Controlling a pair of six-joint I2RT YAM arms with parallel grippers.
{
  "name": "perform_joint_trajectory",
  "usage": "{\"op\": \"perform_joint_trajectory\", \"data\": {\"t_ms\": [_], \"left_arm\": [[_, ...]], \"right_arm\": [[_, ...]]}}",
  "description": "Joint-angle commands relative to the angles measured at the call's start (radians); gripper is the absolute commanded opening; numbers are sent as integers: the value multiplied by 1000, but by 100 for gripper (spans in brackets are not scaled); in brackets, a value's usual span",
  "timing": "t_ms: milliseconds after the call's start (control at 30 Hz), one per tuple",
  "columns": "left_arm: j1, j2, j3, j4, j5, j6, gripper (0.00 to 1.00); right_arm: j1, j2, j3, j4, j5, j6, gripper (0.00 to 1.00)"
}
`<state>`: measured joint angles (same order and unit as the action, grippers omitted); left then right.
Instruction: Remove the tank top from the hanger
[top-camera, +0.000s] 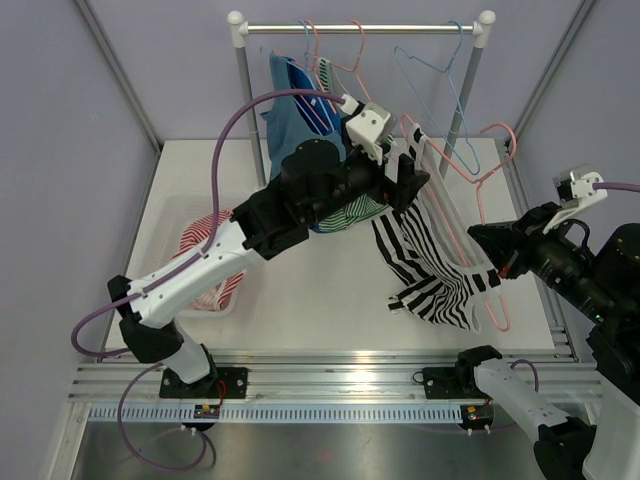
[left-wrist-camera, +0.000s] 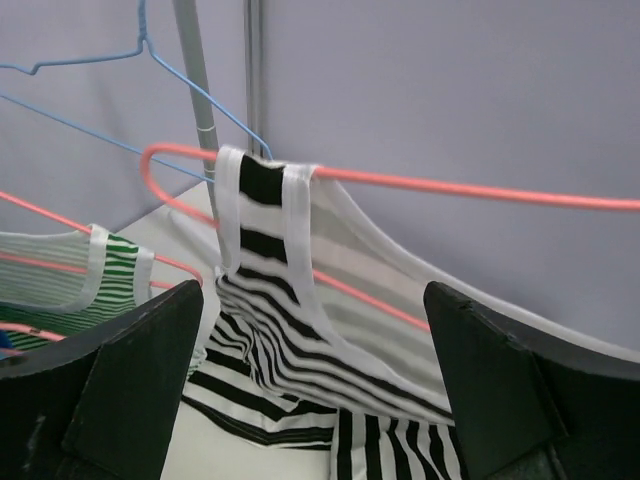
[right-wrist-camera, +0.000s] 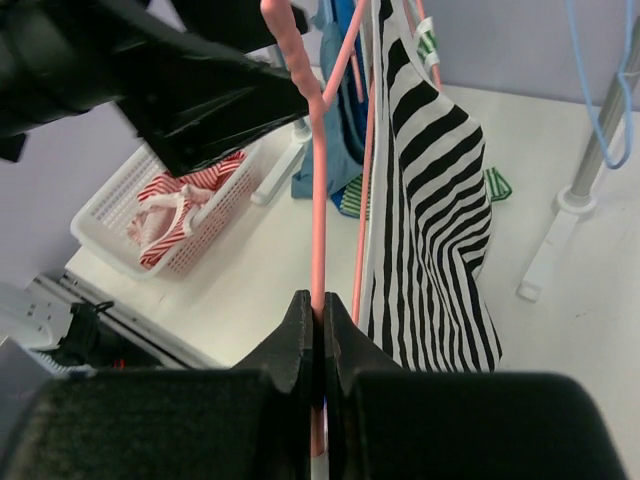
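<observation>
A black-and-white striped tank top hangs on a pink hanger held out over the table. My right gripper is shut on the hanger's lower wire, and the tank top drapes just left of it. My left gripper is at the top of the garment, open wide. One shoulder strap loops over the pink wire ahead of the left gripper, and the striped cloth lies between its spread fingers without being pinched.
A clothes rack at the back carries blue hangers, a blue garment and a green striped garment. A white basket with red striped cloth sits at the left. The rack's right post stands close by.
</observation>
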<state>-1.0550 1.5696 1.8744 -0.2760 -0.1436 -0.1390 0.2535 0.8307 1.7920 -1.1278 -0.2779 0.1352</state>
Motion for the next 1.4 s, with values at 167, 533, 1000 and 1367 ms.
{"op": "perform_joint_trajectory", "data": {"t_ms": [167,533,1000,1367], "left_arm": [[-3,83,48,121,-105,107,58],[-3,93,29,133,-260,156,0],[156,-84,-124,61,-467,-8,0],[173,-282,-415,24,-113,-129,0]], "right_arm": [[7,-27,41,-13,-144,-22,0],[6,-30,9,-18,-136,-55,0],[89,-148,-146,-79,-242,-190,0],[98,-266,-242,178,-198,-166,0]]}}
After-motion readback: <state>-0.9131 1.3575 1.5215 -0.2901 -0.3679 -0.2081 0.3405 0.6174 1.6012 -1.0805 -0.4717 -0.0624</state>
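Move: The black-and-white tank top's shoulder strap, on the left end of the coral hanger, lies about 5 cm ahead of the left hand, 1 cm to its right and 3 cm lower. The coral hanger's neck stands about 7 cm to the left hand's right, level in reach and height. The empty blue hanger hangs roughly 13 cm ahead of that hand and 4 cm right, about level. From the right hand, the strap is some 15 cm ahead and 11 cm left, 2 cm lower. Bring the left gripper about 4 cm forward and 3 cm down, shutting its fingers on the strap at the hanger's left end; then, still pinching, carry the strap some 12 cm left and a little lower, swinging forward first and then back, wrist turning counter-clockwise. Keep the right gripper shut on the coral hanger, drawing it back about 6 cm, dipping and partly rising again, and turning it counter-clockwise. ##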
